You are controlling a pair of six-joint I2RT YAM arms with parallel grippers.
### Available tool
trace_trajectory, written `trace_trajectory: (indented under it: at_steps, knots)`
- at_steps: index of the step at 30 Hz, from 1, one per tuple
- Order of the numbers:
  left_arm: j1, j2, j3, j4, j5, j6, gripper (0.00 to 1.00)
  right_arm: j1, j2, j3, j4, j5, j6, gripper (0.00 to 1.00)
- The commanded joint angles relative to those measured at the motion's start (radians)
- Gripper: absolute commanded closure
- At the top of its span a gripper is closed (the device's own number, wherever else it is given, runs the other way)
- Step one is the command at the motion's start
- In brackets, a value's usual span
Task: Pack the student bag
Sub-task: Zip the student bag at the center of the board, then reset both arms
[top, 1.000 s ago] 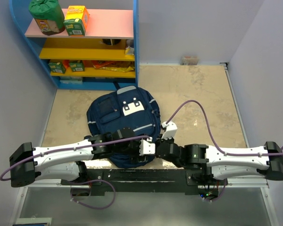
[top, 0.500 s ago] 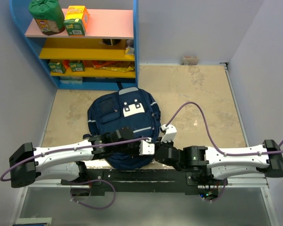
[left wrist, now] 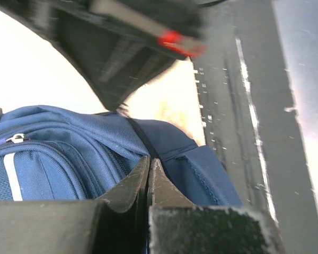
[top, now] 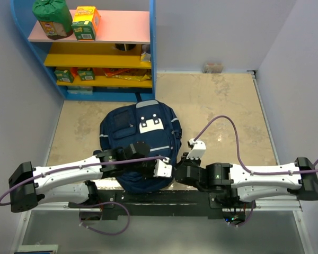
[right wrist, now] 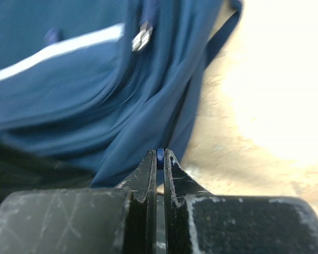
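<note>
The student bag, navy blue with a white patch, lies flat on the beige table with its near end between my two arms. At the bag's near right corner is my left gripper. In the left wrist view it is shut, its tips meeting on a dark seam of the bag. Just right of that corner, my right gripper is shut too. The right wrist view shows a small blue bit of the bag pinched between its tips. A silver zipper pull hangs higher up.
A blue shelf unit with pink and yellow boards stands at the back left, holding a green bag and a juice box. A small object sits by the back wall. The black mounting rail runs along the near edge.
My left gripper has closed at the bag's near corner. The bag has slid slightly toward the arms and to the right. My right wrist has shifted a little right, still shut.
</note>
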Motion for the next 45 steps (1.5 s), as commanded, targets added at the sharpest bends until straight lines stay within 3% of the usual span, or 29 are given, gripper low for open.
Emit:
trace_trajectory:
  at_steps: [1, 9, 15, 19, 20, 21, 22, 24, 28, 30, 32, 33, 34, 36, 37, 40, 45]
  knots:
    - [-0.002, -0.065, 0.061, -0.079, 0.244, 0.025, 1.00, -0.074, 0.003, 0.021, -0.111, 0.117, -0.001, 1.00]
    - [0.008, -0.118, 0.110, -0.228, 0.441, 0.169, 1.00, -0.247, 0.029, 0.004, 0.036, 0.129, -0.174, 1.00]
    - [0.014, -0.146, 0.124, -0.252, 0.475, 0.191, 1.00, -0.431, 0.123, 0.007, 0.254, 0.071, -0.355, 1.00]
    - [0.014, -0.140, 0.129, -0.234, 0.453, 0.194, 1.00, -0.521, 0.166, 0.046, 0.308, 0.063, -0.426, 1.00]
    - [0.014, -0.135, 0.129, -0.205, 0.441, 0.168, 0.96, -0.532, 0.169, 0.061, 0.311, 0.062, -0.432, 1.00]
    - [0.014, -0.131, 0.126, -0.179, 0.398, 0.143, 0.82, -0.543, 0.171, 0.064, 0.316, 0.057, -0.443, 1.00]
    - [0.014, -0.128, 0.127, -0.151, 0.371, 0.117, 0.44, -0.560, 0.169, 0.069, 0.314, 0.051, -0.443, 1.00]
    - [0.014, -0.105, 0.155, -0.097, 0.252, 0.083, 0.00, -0.565, 0.148, 0.070, 0.293, 0.048, -0.429, 1.00]
    - [0.014, -0.028, 0.264, -0.080, -0.049, 0.094, 0.00, -0.600, 0.114, 0.073, 0.166, 0.060, -0.334, 1.00]
    - [0.042, 0.032, 0.378, -0.123, -0.114, 0.114, 0.00, -0.618, 0.091, 0.081, 0.083, 0.068, -0.270, 1.00]
    - [0.141, 0.087, 0.483, -0.222, -0.070, 0.068, 0.00, -0.644, 0.066, 0.087, 0.032, 0.074, -0.233, 0.98]
    - [0.171, 0.145, 0.582, -0.255, -0.059, 0.048, 0.00, -0.652, 0.033, 0.086, 0.000, 0.075, -0.209, 0.90]
    - [0.198, 0.173, 0.630, -0.289, -0.067, 0.034, 0.00, -0.667, 0.010, 0.083, -0.002, 0.066, -0.207, 0.72]
    - [0.299, 0.227, 0.733, -0.372, -0.064, 0.013, 0.00, -0.675, -0.041, 0.067, 0.036, 0.034, -0.252, 0.55]
    - [0.341, 0.234, 0.752, -0.384, -0.050, 0.008, 0.00, -0.677, -0.044, 0.069, 0.049, -0.003, -0.276, 0.38]
    - [0.451, 0.228, 0.785, -0.415, -0.045, 0.034, 0.00, -0.675, -0.014, 0.134, 0.047, -0.037, -0.352, 0.23]
    - [0.582, 0.159, 0.749, -0.386, -0.116, -0.019, 0.00, -0.677, 0.005, 0.262, 0.133, -0.159, -0.610, 0.10]
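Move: Between the right fingers, at the bag's near right corner, is the zip pull; the stretch of side it is bound for, by the side buckle, lies about 11 cm ahead and 2 cm to the right, near the same height. Neighbours at roughly hand height: the white strip 6 cm ahead and 7 left, the white patch 15 ahead and 9 left. From the left hand, pinching the bag's near edge, the zip pull is about 3 cm ahead and 5 right, the white patch 18 ahead and 4 left. Drawing the pinched zip pull along the bag's right side, the right hand goes about 13 cm forward, increasingly rightward and slightly down, turning clockwise, then opens, lets go and rises. Meanwhile the left hand keeps its pinch on the near edge, easing back and left some 3 cm, then opens, lifts off and sweeps forward over the upper front of the bag, turning counter-clockwise. ##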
